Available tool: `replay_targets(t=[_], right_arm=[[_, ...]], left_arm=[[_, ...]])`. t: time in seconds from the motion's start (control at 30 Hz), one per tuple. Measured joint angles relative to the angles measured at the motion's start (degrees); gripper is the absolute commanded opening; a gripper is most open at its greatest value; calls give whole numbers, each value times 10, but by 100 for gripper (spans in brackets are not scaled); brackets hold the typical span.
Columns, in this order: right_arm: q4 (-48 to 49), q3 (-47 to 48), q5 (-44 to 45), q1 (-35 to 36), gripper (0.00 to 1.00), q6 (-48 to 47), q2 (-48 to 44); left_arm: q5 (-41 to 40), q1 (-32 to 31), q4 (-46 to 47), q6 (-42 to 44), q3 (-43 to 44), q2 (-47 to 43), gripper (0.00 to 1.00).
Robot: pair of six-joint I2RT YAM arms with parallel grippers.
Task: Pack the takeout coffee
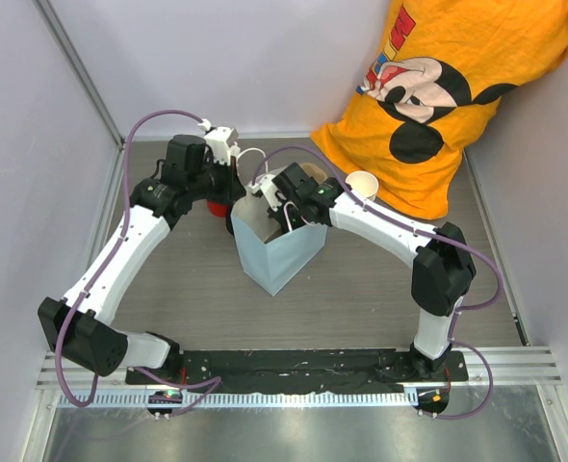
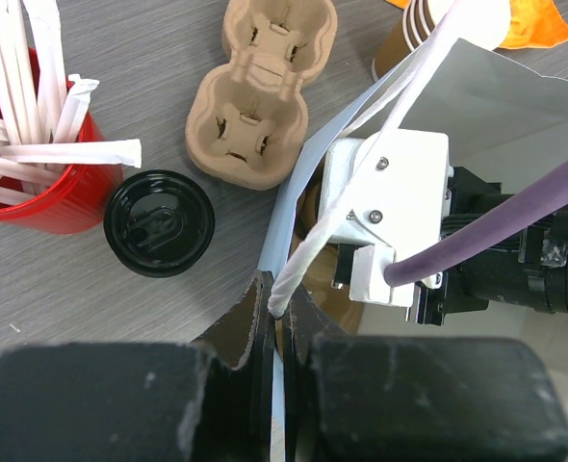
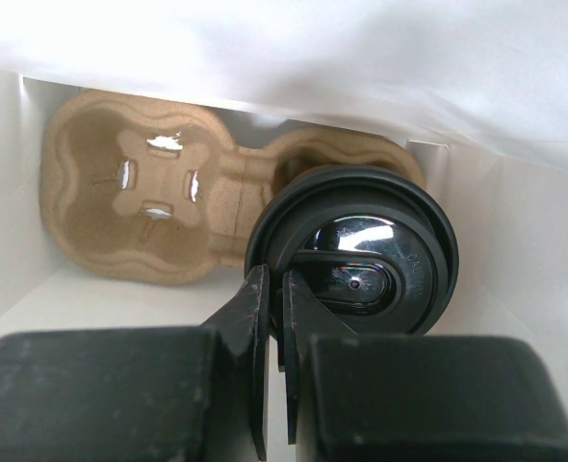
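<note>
The takeout coffee (image 3: pixel 361 255) shows from above in the right wrist view as a glossy black lid. It sits in the right-hand socket of a brown pulp carrier (image 3: pixel 140 192) at the bottom of the white paper bag (image 1: pixel 270 255). My right gripper (image 3: pixel 276 289) reaches down into the bag (image 3: pixel 515 221) and is shut on the left rim of the lid. From above, the right gripper (image 1: pixel 289 219) is partly hidden inside the bag's mouth. My left gripper (image 2: pixel 281 308) is shut on the bag's upper edge, at the end of its white rope handle (image 2: pixel 361 164).
Left of the bag on the table stand a red cup of white sticks (image 2: pixel 34 164), a loose black lid (image 2: pixel 159 222) and a second pulp carrier (image 2: pixel 260 91). Stacked kraft cups (image 2: pixel 409 38) stand behind the bag. An orange shirt (image 1: pixel 457 96) covers the far right corner.
</note>
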Motion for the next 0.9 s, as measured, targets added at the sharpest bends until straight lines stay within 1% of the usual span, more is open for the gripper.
replay_targets(t=[0.2,0.23,0.3,0.5,0.53,0.63,0.8,0.9], right_arm=[[0,0,0,0,1,0,0],[0,0,0,0,6,-1,0],[0,0,0,0,9,-1,0],[0,0,2,0,22,0,0],[0,0,4,0,28,-1,0],[1,0,7,-1,35,0,3],[2,0,9,-1,43,-1,3],[3,0,12,-1,45,-1,3]], left_arm=[[0,0,0,0,0,0,1],[0,0,0,0,0,0,1],[0,0,0,0,0,0,1],[0,0,0,0,0,0,1],[0,0,0,0,0,0,1],[0,0,0,0,0,0,1],[0,0,0,0,0,0,1],[0,0,0,0,0,0,1]])
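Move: The right hand is inside the bag, fingers shut on the black lid's rim. The lidded coffee cup's middle lies about 3 cm ahead, 2 cm to its right and 5 cm below, over one well of the carrier; the empty well is some 6 cm left, 2 cm back and 8 cm below. Outside, a second carrier lies about 13 cm ahead and 4 cm right. From the left hand, the cup is roughly 13 cm right, 2 cm ahead and 19 cm lower. Staying in place over the carrier, with less than 1 cm of drift and no real wrist turn, the right hand holds the lid's rim briefly, then opens its fingers to a bit under half, letting go with one finger on each side of the rim. The left hand stays still, keeping its closed grip on the bag's handle. ##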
